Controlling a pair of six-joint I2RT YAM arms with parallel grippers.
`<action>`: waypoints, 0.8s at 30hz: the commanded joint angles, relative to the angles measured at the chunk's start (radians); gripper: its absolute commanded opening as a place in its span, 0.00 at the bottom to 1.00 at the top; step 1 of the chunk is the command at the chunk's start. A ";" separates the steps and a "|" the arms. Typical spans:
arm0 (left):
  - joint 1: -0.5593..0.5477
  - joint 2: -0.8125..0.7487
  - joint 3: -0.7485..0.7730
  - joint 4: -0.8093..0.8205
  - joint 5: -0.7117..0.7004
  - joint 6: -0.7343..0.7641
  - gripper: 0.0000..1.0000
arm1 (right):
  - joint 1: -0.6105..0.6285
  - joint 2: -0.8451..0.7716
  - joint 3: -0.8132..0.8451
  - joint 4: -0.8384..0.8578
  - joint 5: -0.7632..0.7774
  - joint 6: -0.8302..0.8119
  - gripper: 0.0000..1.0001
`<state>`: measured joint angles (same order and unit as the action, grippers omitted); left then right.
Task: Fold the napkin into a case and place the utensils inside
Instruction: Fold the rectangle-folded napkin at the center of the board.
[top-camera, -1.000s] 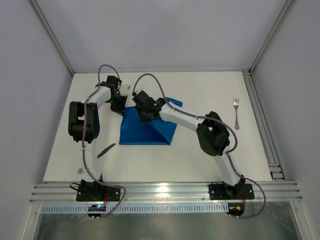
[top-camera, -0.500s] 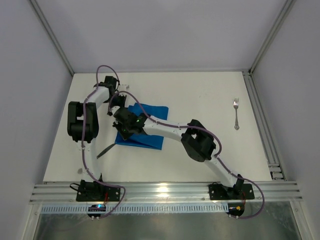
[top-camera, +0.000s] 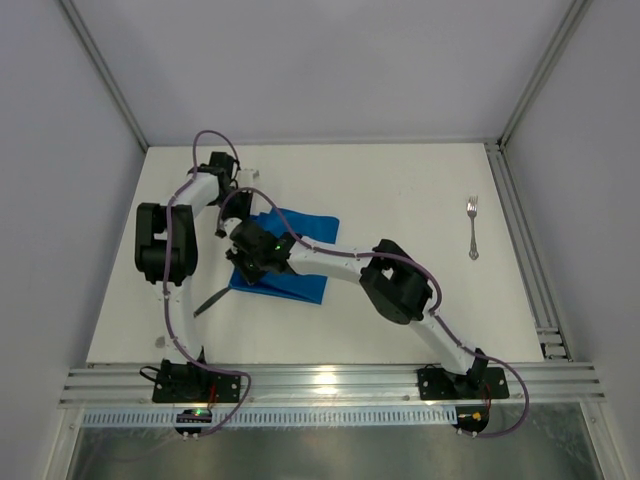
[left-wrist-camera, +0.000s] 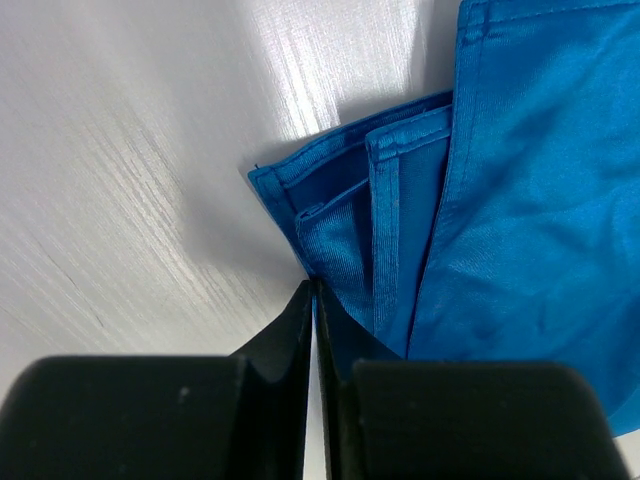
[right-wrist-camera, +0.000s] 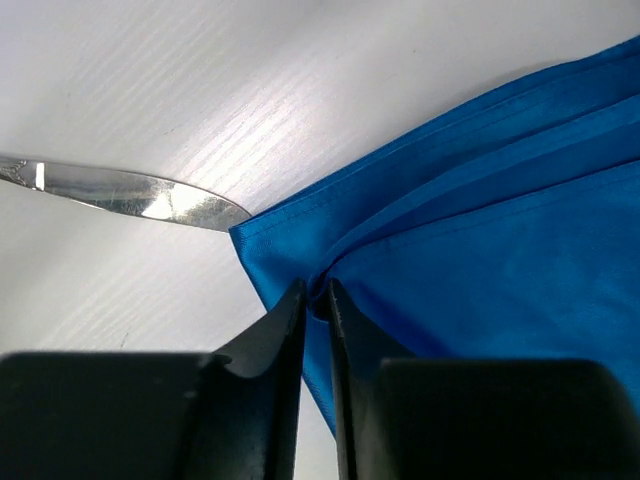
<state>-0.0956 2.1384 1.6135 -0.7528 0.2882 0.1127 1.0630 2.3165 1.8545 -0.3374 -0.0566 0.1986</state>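
The blue napkin (top-camera: 303, 283) lies folded in layers left of the table's middle. My left gripper (top-camera: 222, 229) is at its far left corner; in the left wrist view the jaws (left-wrist-camera: 313, 287) are pressed almost together on the napkin's (left-wrist-camera: 520, 200) layered edge. My right gripper (top-camera: 244, 271) is at the near left corner, its jaws (right-wrist-camera: 316, 291) pinching a small fold of the napkin (right-wrist-camera: 480, 230). The dark knife (top-camera: 212, 300) lies just beyond that corner, its blade (right-wrist-camera: 130, 192) close to the cloth. The silver fork (top-camera: 472, 228) lies far right.
The right arm (top-camera: 400, 285) stretches across the table's middle over the napkin. An aluminium rail (top-camera: 530, 250) runs along the right edge, and another along the front. Grey walls enclose the white table (top-camera: 400, 190).
The right gripper swept left across the napkin, carrying its right part over the left, so the cloth is now narrower. The left gripper stayed in place. Both jaws have eased apart a hair.
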 joint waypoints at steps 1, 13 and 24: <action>0.002 0.023 0.013 -0.025 -0.021 0.018 0.06 | 0.005 -0.078 0.018 0.018 -0.009 -0.016 0.19; 0.004 -0.090 0.092 -0.085 -0.133 0.054 0.31 | -0.162 -0.439 -0.177 -0.012 -0.086 0.152 0.59; 0.004 -0.218 0.048 -0.152 -0.087 0.071 0.37 | -0.583 -0.523 -0.560 0.090 -0.179 0.320 0.52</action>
<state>-0.0959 2.0129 1.6646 -0.8536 0.1688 0.1665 0.5220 1.7561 1.3266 -0.2993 -0.1600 0.4652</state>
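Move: The napkin's free far right corner lies roughly 15 cm ahead of the right hand and 23 cm to its right, and about 21 cm right of the left hand and 2 cm farther out, down at board level. The right fingers are still at the fold near the napkin's near left corner, its middle some 5 cm ahead and 11 cm right of them, the knife's middle 11 cm left and 10 cm back. The napkin's far left corner sits about 3 cm straight ahead of the left hand. The right hand spreads its fingers and comes free of the folded-over edge, climbing some 17 cm, then swings quickly right and forward across the napkin, turning clockwise and sinking again over the second half, to end open above the far right corner, about 25 cm to the right of where it let go. Meanwhile the left hand's shut fingertips part about a third of the way at the napkin's far left end, ease some 2 cm left off the cloth and then rise about 6 cm clear of it. ##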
